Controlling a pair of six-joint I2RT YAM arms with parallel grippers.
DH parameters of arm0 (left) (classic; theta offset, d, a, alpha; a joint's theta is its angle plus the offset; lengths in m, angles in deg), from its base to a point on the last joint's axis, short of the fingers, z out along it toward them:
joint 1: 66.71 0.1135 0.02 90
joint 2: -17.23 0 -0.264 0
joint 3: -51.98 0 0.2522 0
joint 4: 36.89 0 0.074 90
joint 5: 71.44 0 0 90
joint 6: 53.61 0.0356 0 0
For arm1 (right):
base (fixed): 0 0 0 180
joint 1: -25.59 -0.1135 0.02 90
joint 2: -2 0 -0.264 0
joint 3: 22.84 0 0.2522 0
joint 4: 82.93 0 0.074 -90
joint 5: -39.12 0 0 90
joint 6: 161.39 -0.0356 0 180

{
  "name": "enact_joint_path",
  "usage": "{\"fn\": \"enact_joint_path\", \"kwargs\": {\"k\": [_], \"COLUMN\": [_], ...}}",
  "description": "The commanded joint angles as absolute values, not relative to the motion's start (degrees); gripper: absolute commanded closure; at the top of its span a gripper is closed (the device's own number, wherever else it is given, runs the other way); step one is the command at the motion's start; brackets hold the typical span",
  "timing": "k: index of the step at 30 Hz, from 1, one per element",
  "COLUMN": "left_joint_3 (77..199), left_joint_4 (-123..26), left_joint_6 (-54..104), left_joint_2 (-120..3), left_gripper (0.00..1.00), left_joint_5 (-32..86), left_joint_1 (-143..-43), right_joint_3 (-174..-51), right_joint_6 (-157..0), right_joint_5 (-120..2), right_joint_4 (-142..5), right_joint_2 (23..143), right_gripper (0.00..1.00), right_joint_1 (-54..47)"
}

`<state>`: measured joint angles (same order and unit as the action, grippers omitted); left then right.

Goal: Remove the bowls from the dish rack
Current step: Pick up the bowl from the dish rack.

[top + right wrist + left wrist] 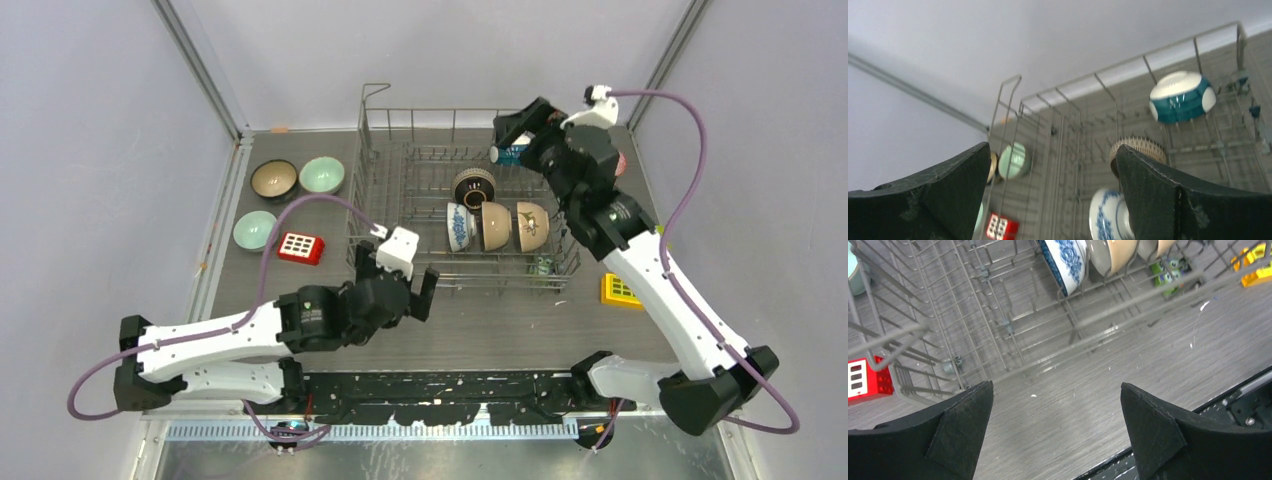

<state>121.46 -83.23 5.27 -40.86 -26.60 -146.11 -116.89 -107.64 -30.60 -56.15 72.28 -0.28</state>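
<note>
The grey wire dish rack [420, 170] stands mid-table. In it are a dark brown bowl [474, 186], a blue-and-white bowl [459, 226], two cream bowls [495, 226] on edge, and a teal-and-white bowl [508, 153] at the far side. My right gripper [512, 138] is open and empty above the teal bowl [1180, 96]. My left gripper [396, 274] is open and empty at the rack's near left corner, over bare table [1057, 410]. A brown bowl [273, 179] and two pale green bowls [322, 175] sit on the table to the left.
A red toy block [301, 247] lies left of the rack, near the left gripper. A yellow block [620, 290] lies at the right by the right arm. A green owl figure [543, 265] sits at the rack's near right corner.
</note>
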Motion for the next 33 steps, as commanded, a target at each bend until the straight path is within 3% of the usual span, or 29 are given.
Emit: {"fn": "enact_joint_path", "kwargs": {"k": [1, 7, 16, 23, 33], "left_joint_3": [128.51, 137.96, 150.27, 151.91, 151.35], "left_joint_4": [-77.92, -75.0, -74.18, -75.33, -70.79], "left_joint_6": [9.81, 11.82, 3.74, -5.33, -9.31], "left_joint_2": [-41.77, -49.22, -64.98, -73.65, -79.48], "left_gripper": [0.01, 0.01, 0.04, 0.09, 0.26], "left_joint_5": [-16.88, -6.92, 9.24, 18.09, 28.17], "left_joint_1": [-139.19, -131.97, -120.87, -112.48, -106.79], "right_joint_3": [-108.93, -94.8, -86.98, -79.28, -73.83], "right_joint_6": [-106.62, -110.47, -109.86, -112.07, -113.34], "right_joint_5": [-34.54, -39.54, -36.49, -37.73, -39.19], "right_joint_4": [-57.44, -56.66, -51.26, -50.66, -49.28], "right_joint_2": [65.84, 55.5, 44.38, 37.95, 33.81], "right_gripper": [0.02, 0.04, 0.04, 0.04, 0.04], "right_joint_1": [-2.07, -2.36, -2.37, -2.44, -2.38]}}
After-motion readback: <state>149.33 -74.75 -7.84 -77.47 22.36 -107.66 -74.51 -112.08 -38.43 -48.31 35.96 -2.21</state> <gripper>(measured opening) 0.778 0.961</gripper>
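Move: The blue-and-white bowl in the rack lies about 15 cm ahead of the left hand, 10 cm to its right and some 14 cm below; from that hand the plain tan bowl is 15 cm ahead and 17 cm right, the black bowl 23 cm ahead and 13 cm right. The flowered bowl lies about 8 cm back from the right hand, 3 cm to its right and 33 cm below; the plain tan bowl is level with the flowered one and 7 cm to its left. Towards the blue-and-white bowl the left hand climbs about 8 cm over the rack's front rail, then swings forward and right and sinks to just under its starting height, some 17 cm farther out, fingers tipping down about 30 degrees and starting to close, on nothing yet. The right hand, still open, sinks about 18 cm and draws back 13 cm, pausing midway in its descent, towards the flowered bowl. ##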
